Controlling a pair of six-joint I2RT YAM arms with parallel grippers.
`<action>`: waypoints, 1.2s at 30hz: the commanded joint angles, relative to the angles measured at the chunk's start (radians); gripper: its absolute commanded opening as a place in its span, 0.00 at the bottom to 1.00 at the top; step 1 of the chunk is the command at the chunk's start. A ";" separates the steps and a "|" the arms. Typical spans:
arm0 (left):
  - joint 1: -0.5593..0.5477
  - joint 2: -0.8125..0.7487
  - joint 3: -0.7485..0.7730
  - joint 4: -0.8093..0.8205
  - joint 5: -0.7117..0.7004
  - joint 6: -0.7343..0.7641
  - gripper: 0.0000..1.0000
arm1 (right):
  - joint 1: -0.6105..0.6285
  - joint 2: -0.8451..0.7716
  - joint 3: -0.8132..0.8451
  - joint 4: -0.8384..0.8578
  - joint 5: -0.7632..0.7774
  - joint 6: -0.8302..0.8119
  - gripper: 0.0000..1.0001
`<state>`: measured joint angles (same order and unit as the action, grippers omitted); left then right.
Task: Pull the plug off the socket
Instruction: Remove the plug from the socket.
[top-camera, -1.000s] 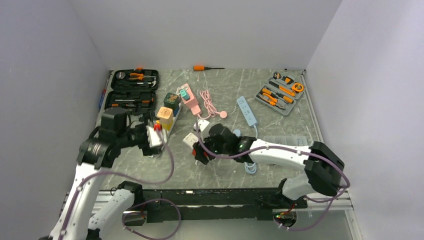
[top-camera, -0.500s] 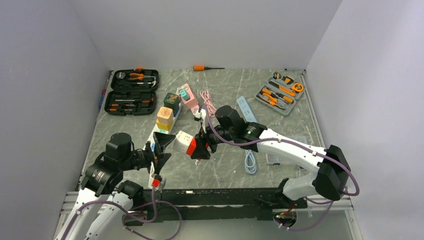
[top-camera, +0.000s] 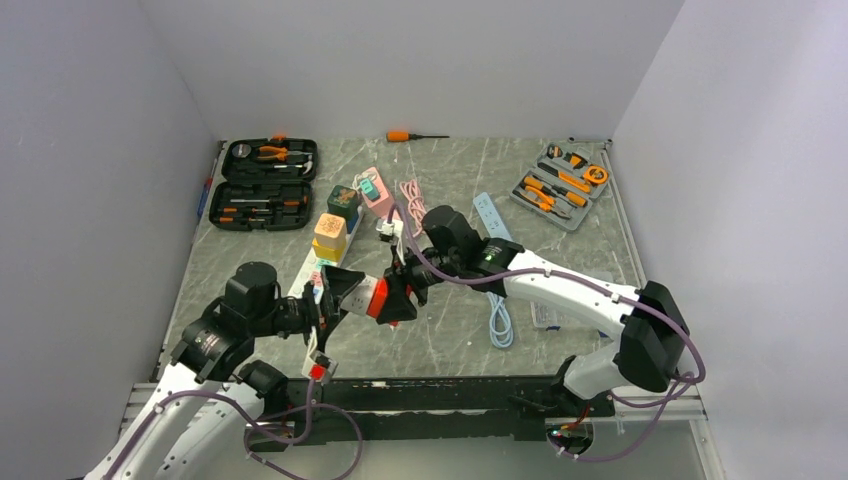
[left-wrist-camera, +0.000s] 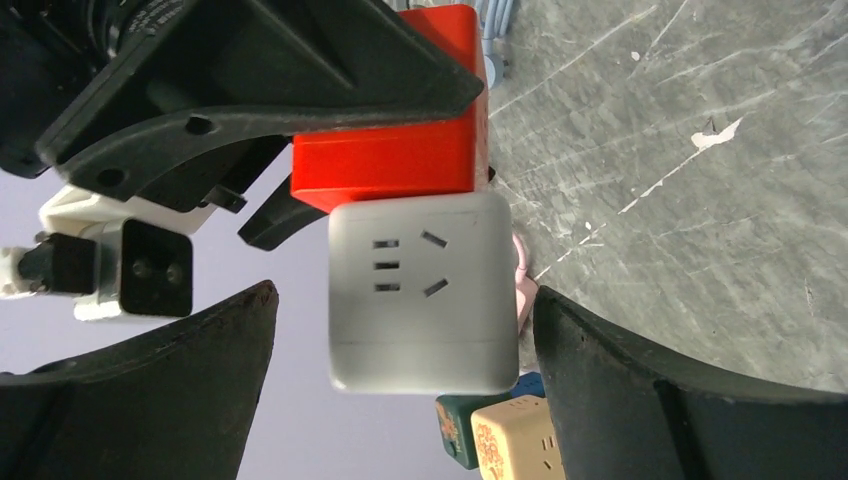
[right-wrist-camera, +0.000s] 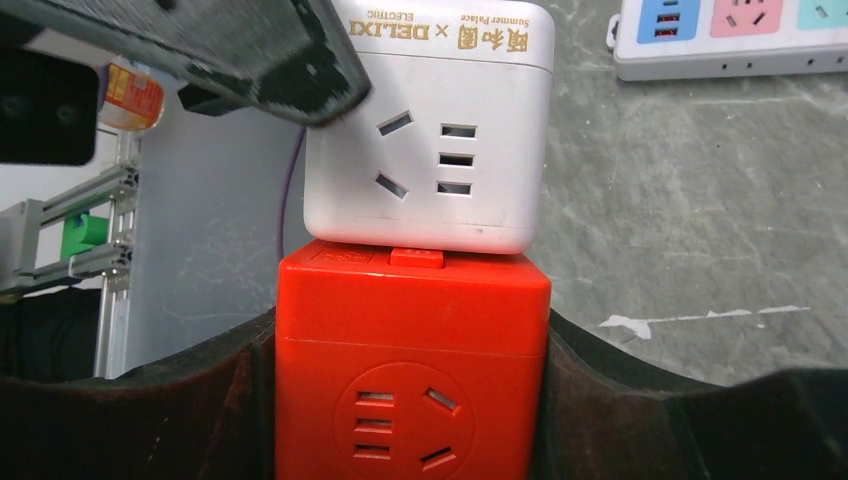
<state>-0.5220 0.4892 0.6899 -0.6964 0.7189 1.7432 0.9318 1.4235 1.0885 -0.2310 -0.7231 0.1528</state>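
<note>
My right gripper (right-wrist-camera: 410, 405) is shut on a red cube socket (right-wrist-camera: 410, 360), held above the table. A white cube plug block (right-wrist-camera: 430, 150) is joined to the red cube's far face. My left gripper (left-wrist-camera: 405, 300) is open, with its two black fingers on either side of the white block (left-wrist-camera: 420, 305) and a gap on each side. In the left wrist view the red socket (left-wrist-camera: 390, 150) sits behind the white block. From above, both grippers meet over the near middle of the table: left gripper (top-camera: 345, 292), red socket (top-camera: 379, 299), right gripper (top-camera: 395, 297).
A white power strip with a tan cube (top-camera: 330, 232) and a green cube (top-camera: 342, 200) lies just behind the left gripper. A pink strip (top-camera: 378, 198), a blue strip (top-camera: 494, 222), a black tool case (top-camera: 268, 183), a grey tool tray (top-camera: 558, 186) and an orange screwdriver (top-camera: 412, 135) lie further back.
The right gripper lifted the joined red and white cubes off the table. The left arm swung down and in, and its open fingers now straddle the white block.
</note>
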 joint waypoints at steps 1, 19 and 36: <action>-0.015 0.026 -0.006 0.017 -0.008 0.038 0.99 | -0.001 0.002 0.083 0.106 -0.075 0.018 0.00; -0.096 0.135 0.054 0.038 -0.111 0.036 0.40 | 0.006 0.053 0.102 0.105 -0.064 0.010 0.00; -0.124 0.198 0.011 0.120 -0.272 0.053 0.00 | 0.005 -0.114 -0.159 0.021 0.037 0.029 0.00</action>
<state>-0.6647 0.6788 0.6819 -0.6239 0.5663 1.7878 0.9329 1.3880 0.9794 -0.1452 -0.6861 0.1696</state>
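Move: Up in the air, still plugged onto the red socket in the right hand, the white plug's middle sits about 3 cm right of the open left hand, 2 cm forward and 2 cm lower; from the right hand it is level fore and aft, about 5 cm left and 1 cm lower. The red socket lies 5 cm right of the plug. Far below the left hand, the white power strip is some 14 cm ahead and 7 cm left, its wooden block about 18 cm ahead and 6 cm left. Easing down and forward about 2 cm each, slightly right and tilting a little, the left hand straddles the white plug and closes on its two sides, while the right hand, keeping its grip on the red socket, rises and shifts a centimetre or so left to meet it, then sinks back. With both gripping, the hands drift right and further down together by 1 to 2 cm. ##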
